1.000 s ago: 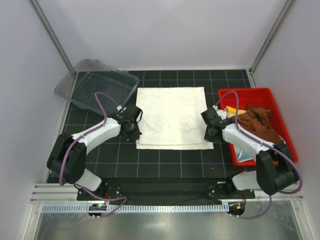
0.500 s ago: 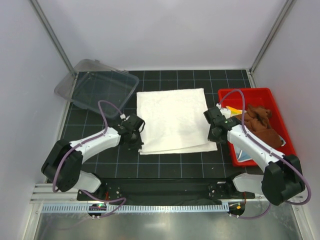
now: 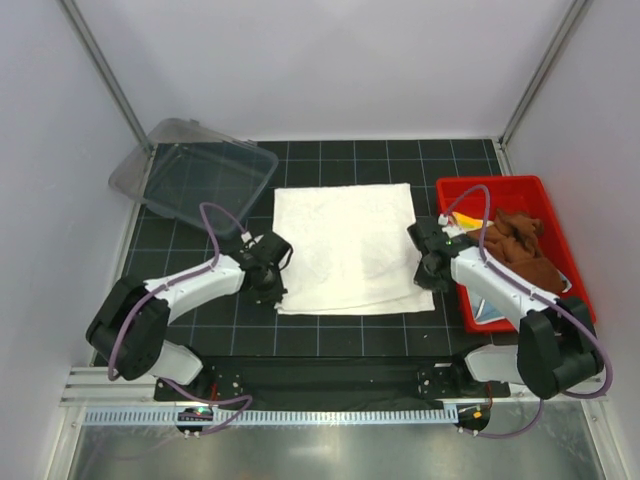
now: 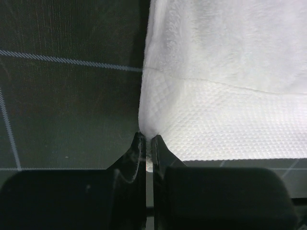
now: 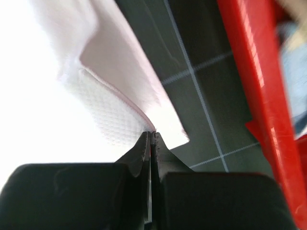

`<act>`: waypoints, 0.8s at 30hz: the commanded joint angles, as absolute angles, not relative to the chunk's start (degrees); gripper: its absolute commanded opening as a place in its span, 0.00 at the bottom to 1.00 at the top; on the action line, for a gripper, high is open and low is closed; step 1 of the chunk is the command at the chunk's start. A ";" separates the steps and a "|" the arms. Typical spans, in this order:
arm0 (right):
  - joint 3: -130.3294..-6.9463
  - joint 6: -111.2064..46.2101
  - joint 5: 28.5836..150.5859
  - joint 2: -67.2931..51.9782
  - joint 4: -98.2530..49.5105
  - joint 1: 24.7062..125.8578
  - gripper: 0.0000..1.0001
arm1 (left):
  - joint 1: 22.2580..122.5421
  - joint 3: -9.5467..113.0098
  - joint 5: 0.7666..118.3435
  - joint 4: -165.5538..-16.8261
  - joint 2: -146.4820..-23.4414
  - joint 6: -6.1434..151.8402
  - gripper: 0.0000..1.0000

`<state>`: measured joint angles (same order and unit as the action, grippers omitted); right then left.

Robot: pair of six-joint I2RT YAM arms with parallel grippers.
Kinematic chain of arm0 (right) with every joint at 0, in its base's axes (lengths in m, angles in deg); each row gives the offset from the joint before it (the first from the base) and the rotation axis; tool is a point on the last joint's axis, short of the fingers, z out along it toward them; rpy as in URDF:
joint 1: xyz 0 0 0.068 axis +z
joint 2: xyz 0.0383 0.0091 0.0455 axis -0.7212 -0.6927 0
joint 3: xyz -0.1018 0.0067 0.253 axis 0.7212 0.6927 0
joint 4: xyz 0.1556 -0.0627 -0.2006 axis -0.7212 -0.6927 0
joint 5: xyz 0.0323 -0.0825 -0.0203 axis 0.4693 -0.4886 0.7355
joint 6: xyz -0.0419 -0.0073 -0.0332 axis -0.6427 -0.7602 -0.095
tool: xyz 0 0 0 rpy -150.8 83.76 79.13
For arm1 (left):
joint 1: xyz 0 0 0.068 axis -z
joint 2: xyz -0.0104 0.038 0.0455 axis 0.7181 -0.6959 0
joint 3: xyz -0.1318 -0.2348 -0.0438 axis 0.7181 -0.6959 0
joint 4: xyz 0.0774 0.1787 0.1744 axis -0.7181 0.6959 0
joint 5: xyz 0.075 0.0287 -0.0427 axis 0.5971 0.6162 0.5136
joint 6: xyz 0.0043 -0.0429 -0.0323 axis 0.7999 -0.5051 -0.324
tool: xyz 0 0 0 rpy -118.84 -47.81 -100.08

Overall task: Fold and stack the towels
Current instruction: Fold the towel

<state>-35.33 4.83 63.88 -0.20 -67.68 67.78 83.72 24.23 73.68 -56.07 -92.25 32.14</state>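
Observation:
The large cream-white towel (image 3: 345,245) lies spread on the black grid mat between the two arms. My left gripper (image 3: 277,292) is shut on its near-left corner, and the left wrist view shows white cloth (image 4: 225,72) pinched at the fingertips (image 4: 147,139). My right gripper (image 3: 430,283) is shut on the towel's near-right corner, where folded layers (image 5: 72,96) meet the tips (image 5: 150,134). A rust-brown towel (image 3: 515,250) lies crumpled in the red bin (image 3: 500,185), with a light-blue one (image 3: 488,310) and a bit of yellow one (image 3: 465,220) partly hidden under the arm.
A clear plastic tub (image 3: 195,175) sits at the back left of the mat. The red bin's wall (image 5: 249,72) stands close to the right of my right gripper. White enclosure walls surround the table.
Both grippers, shut on the white towel's near corners, have drawn it a little toward the near edge. The towel's far edge has slid nearer too.

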 commanded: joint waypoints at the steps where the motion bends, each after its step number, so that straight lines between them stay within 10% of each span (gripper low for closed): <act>1: -48.18 3.32 57.18 -0.75 -74.38 67.25 0.01 | 83.69 32.80 77.31 -48.95 -88.14 33.54 0.00; 24: -22.45 14.39 69.02 13.48 -69.22 59.34 0.01 | 88.00 12.35 74.14 -62.11 -84.88 27.65 0.00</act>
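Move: Both hands already pinch the near corners of the towel's upper layer. The lower layer's near left corner lies about 2 cm back from the left hand and 1 cm below; its near right corner is some 3 cm back from the right hand, 1 cm right and 3 cm below. The red bin's middle stands about 15 cm right of the right hand and 7 cm ahead; the clear tray is roughly 13 cm left and 24 cm ahead of the left hand. Up and slightly forward first, both hands lift the held edge quickly by about 7 cm, then sweep back and down low over the table, towards the lower layer's near edge. They end some 4 to 5 cm back of their start and a little to the right, the right wrist turning about 15 degrees clockwise beside the red bin; both grips stay shut. ##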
